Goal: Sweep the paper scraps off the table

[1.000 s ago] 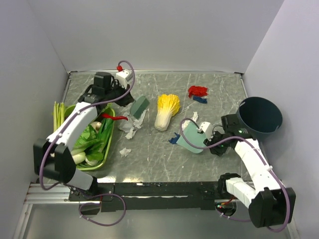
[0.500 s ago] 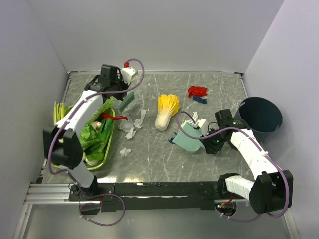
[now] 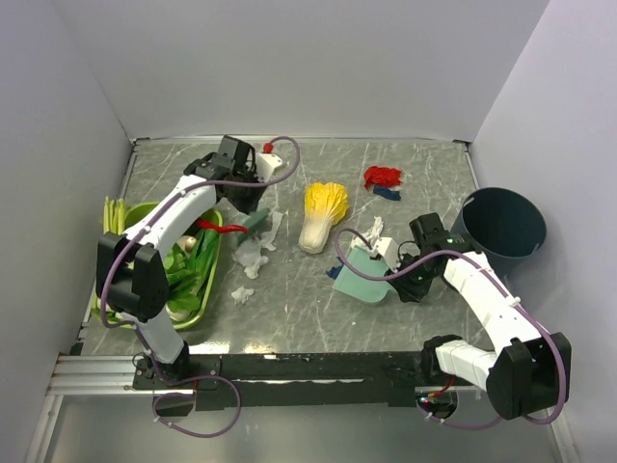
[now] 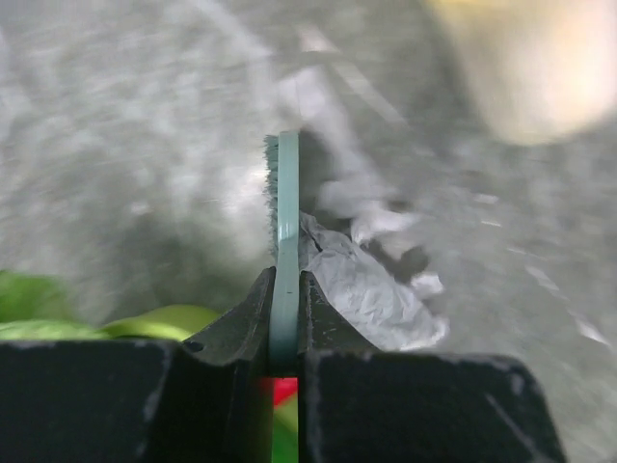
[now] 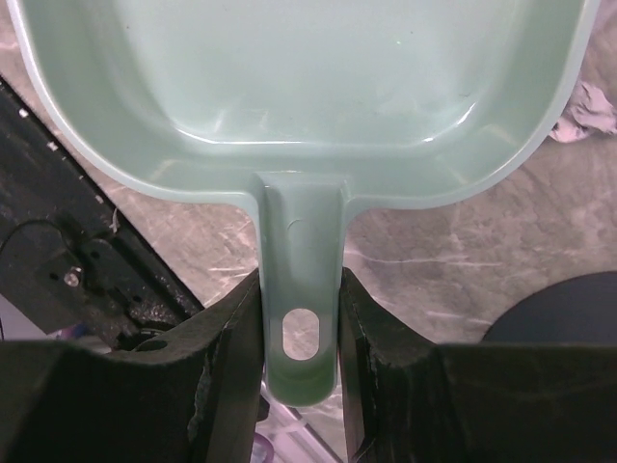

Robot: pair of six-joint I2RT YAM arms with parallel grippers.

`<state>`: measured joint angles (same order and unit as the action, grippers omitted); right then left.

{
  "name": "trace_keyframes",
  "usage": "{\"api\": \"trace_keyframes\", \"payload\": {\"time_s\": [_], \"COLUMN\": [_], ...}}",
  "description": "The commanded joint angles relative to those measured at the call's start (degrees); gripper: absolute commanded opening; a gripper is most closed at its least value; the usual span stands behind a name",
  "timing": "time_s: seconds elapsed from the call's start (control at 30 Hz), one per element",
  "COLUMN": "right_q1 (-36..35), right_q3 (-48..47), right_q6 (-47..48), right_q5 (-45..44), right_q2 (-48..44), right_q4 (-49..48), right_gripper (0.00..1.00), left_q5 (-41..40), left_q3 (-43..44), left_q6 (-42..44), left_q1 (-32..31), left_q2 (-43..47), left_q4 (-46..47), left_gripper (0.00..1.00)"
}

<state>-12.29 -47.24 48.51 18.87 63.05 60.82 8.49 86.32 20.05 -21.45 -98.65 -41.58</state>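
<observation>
Several paper scraps lie on the marble table: white wads beside the tray, one white scrap nearer me, red scraps and a blue one at the back. My left gripper is shut on a thin green brush, whose bristles face away from a white wad. My right gripper is shut on the handle of a pale green dustpan. A white scrap and a blue scrap sit at the pan's edges.
A yellow napa cabbage lies mid-table between the two arms. A green tray of vegetables stands at the left, with a red chili on its rim. A dark round bin stands at the right edge.
My left arm has come down with the brush to the white wads by the tray. My right arm has shifted the dustpan slightly left and nearer.
</observation>
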Motion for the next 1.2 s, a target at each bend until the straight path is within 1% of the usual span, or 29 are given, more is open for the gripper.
{"api": "trace_keyframes", "payload": {"time_s": [0.0, 0.03, 0.07, 0.17, 0.23, 0.3, 0.4, 0.43, 0.5, 0.53, 0.57, 0.6, 0.63, 0.67, 0.73, 0.8, 0.83, 0.93, 0.97, 1.07, 1.17], "right_q1": [-0.63, -0.71, -0.71, -0.80, -1.06, -1.68, -2.38, -2.30, -2.38, -2.47, -2.47, -2.47, -2.56, -2.65, -3.34, -4.31, -5.19, -8.44, -10.71, -13.89, -17.23], "right_q3": [-2.24, -2.41, -2.41, -2.50, -2.15, -1.71, -1.10, -1.10, -1.01, -1.10, -1.27, -1.45, -1.45, -1.53, -1.71, -1.10, -0.84, -0.13, -0.04, -0.74, -3.20], "right_q6": [1.06, 1.23, 1.41, 2.46, 3.51, 4.05, 4.75, 4.58, 4.31, 3.96, 3.87, 3.61, 3.61, 3.61, 3.78, 4.74, 5.01, 5.19, 5.19, 3.53, -0.42], "right_q5": [1.34, 1.60, 1.78, 1.08, 0.29, -0.67, -1.12, -1.03, -0.77, -0.33, -0.15, 0.11, 0.37, 0.37, -0.67, -2.08, -2.78, -6.30, -7.70, -9.82, -11.84], "right_q2": [-0.47, -0.38, -0.38, -0.03, -0.29, -0.55, -0.91, -0.82, -0.73, -0.47, -0.47, -0.12, 0.06, 0.23, 0.50, 0.85, 1.02, 1.81, 1.90, 4.18, 8.57], "right_q4": [1.50, 1.41, 1.50, 1.76, 2.02, 2.02, 2.03, 1.94, 1.76, 1.76, 1.59, 1.50, 1.41, 1.32, 0.62, 0.09, 0.00, -0.35, -0.52, -1.14, -1.23], "right_gripper": [0.00, 0.00, 0.00, 0.00, 0.00, 0.00, 0.00, 0.00, 0.00, 0.00, 0.00, 0.00, 0.00, 0.00, 0.00, 0.00, 0.00, 0.00, 0.00, 0.00, 0.00], "left_q5": [12.93, 17.74, 19.88, 22.79, 21.57, 17.89, 16.12, 15.94, 18.12, 18.57, 18.93, 21.11, 21.56, 21.74, 19.30, 16.31, 13.16, 8.32, 7.60, 6.19, 6.27], "left_q3": [-0.63, -0.28, -0.02, 1.82, 4.37, 7.43, 9.30, 9.04, 7.38, 6.24, 5.27, 3.78, 2.98, 2.19, -0.10, -2.29, -2.74, -5.45, -6.51, -11.42, -14.42], "left_q6": [-4.14, -5.10, -6.77, -8.19, -6.10, -4.33, 1.37, 4.96, 9.80, 14.09, 16.57, 19.29, 23.93, 25.55, 27.75, 28.11, 28.02, 26.97, 26.88, 25.57, 23.72], "left_q1": [-3.94, -4.12, -4.12, -4.12, -4.12, -4.04, -3.77, -3.69, -3.60, -3.60, -3.60, -3.60, -3.60, -3.68, -3.77, -4.03, -4.12, -4.04, -4.04, -4.30, -5.18], "left_q2": [3.29, 3.38, 3.46, 3.90, 4.43, 4.78, 6.54, 8.63, 11.27, 14.25, 15.58, 16.73, 18.48, 19.02, 19.37, 18.76, 17.98, 18.23, 18.75, 20.43, 20.87], "left_q4": [-6.75, -7.28, -7.46, -8.51, -11.22, -13.43, -18.43, -19.14, -22.21, -22.83, -25.54, -27.48, -29.67, -31.35, -34.87, -36.54, -36.90, -35.16, -34.28, -30.94, -27.69], "left_gripper": [0.01, 0.01, 0.01, 0.01, 0.01, 0.01, 0.01, 0.01, 0.01, 0.01, 0.01, 0.01, 0.01, 0.01, 0.01, 0.01, 0.01, 0.01, 0.01, 0.01, 0.01]}}
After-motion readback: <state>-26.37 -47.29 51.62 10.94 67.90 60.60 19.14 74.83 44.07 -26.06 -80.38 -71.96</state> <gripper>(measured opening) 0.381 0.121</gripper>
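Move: The left hand already holds the brush, about 13 cm above the table. The white paper strip in the brush's path lies some 6 cm to its right and level with it. The crumpled clear scrap is about 8 cm back, the small white scrap some 19 cm back and 2 cm left, the cabbage about 18 cm right and 2 cm ahead. From the right hand, which holds the dustpan, the strip is roughly 33 cm left and 17 cm ahead. With its brush, the left hand pushes the white strip back and to the right over about 10 cm, then lifts some 8 cm, swings farther back and left while turning about 20 degrees clockwise, and sinks again towards the small white scrap. Late on, the right hand, still gripping the dustpan, eases about 2 cm left and down, turning some 15 degrees counter-clockwise. ##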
